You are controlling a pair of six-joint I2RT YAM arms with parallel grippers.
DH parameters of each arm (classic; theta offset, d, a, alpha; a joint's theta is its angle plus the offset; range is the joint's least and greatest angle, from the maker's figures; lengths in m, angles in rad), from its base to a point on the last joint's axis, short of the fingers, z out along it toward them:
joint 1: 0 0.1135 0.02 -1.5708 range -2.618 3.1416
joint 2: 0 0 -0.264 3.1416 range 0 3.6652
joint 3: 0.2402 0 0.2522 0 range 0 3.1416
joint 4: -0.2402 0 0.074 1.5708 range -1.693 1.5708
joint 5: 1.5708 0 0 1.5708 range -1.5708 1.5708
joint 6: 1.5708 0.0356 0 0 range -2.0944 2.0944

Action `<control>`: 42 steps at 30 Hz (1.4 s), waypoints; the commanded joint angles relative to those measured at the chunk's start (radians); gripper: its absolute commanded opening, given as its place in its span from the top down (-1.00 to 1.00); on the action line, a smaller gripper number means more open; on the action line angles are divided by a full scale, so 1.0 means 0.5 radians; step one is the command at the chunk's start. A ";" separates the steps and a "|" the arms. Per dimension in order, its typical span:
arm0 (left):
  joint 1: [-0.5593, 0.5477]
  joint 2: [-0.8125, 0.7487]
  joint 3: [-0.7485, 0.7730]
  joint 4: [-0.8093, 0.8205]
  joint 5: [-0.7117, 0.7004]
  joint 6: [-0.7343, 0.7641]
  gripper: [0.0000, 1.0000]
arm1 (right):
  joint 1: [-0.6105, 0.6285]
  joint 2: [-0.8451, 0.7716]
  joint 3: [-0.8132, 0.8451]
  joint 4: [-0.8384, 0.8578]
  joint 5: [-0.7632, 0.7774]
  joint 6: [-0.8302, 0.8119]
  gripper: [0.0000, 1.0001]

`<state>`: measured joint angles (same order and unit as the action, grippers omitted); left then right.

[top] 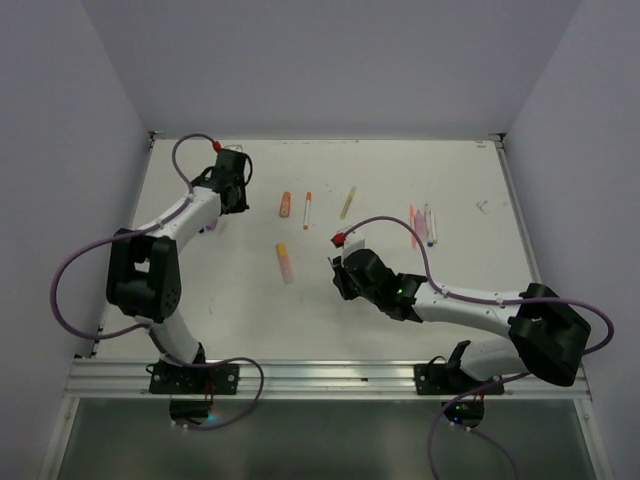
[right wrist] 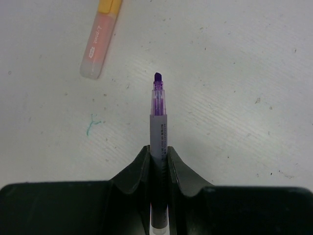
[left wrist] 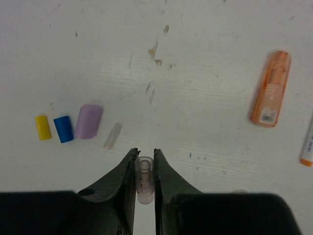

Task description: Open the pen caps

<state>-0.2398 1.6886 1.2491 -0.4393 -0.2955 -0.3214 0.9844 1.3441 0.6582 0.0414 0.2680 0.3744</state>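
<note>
My left gripper [left wrist: 145,154] is shut on a small translucent lilac pen cap [left wrist: 145,181], held well above the table on the left [top: 232,180]. Ahead of it, loose caps lie in a row: yellow [left wrist: 43,127], blue [left wrist: 63,129], lilac [left wrist: 88,121] and a slim clear one [left wrist: 112,136]. My right gripper [right wrist: 158,152] is shut on a grey-bodied pen [right wrist: 158,129]. The pen's bare purple tip [right wrist: 158,77] points away from the jaws, with no cap on it. In the top view this gripper [top: 345,275] sits mid-table.
An orange highlighter [left wrist: 270,89] and a white pen with an orange end [left wrist: 308,147] lie to the right of my left gripper. A pink highlighter with a yellow cap [right wrist: 100,41] lies ahead and left of my right gripper. A yellow pen [top: 347,203] and several pens [top: 422,225] lie further back.
</note>
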 commanded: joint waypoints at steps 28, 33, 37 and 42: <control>0.111 0.694 0.349 -0.459 0.008 0.281 0.38 | -0.174 -0.120 -0.080 0.012 0.001 0.073 1.00; 0.111 0.627 0.349 -0.462 0.060 0.269 0.31 | -0.229 -0.154 -0.059 -0.046 0.053 0.073 1.00; 0.111 0.419 0.367 -0.471 0.161 0.244 0.19 | -0.342 -0.163 0.009 -0.171 0.120 0.061 1.00; 0.108 0.093 0.373 -0.478 0.287 0.213 0.04 | -0.618 -0.014 0.180 -0.368 0.148 0.076 1.00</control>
<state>-0.1902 1.8973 1.4048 -0.6754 -0.2127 -0.2024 0.7391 1.2957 0.6590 -0.0746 0.2989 0.4004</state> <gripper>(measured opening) 0.473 0.161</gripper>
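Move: The left hand's held pen cap goes to bare table about 2 cm back, 3 cm left and 10 cm below it. The clear cap there is about 5 cm left and 1 cm back, the lilac cap 8 cm left and level, the blue cap some 10 cm left and 1 cm back. From the right hand, holding the uncapped pen, the red pen of the finished row lies about 16 cm ahead, 18 cm right and 7 cm lower; the pink pen, 20 cm right and 16 cm ahead. Lower the left gripper about 9.5 cm, easing left and slightly back while tipping the fingers some 20 degrees steeper, and open them to let go of the cap beside the clear one, then lift away about 4 cm. Keep the right grip on the pen; carry it right and forward towards the finished row, slowly at first, then faster, turning clockwise. ##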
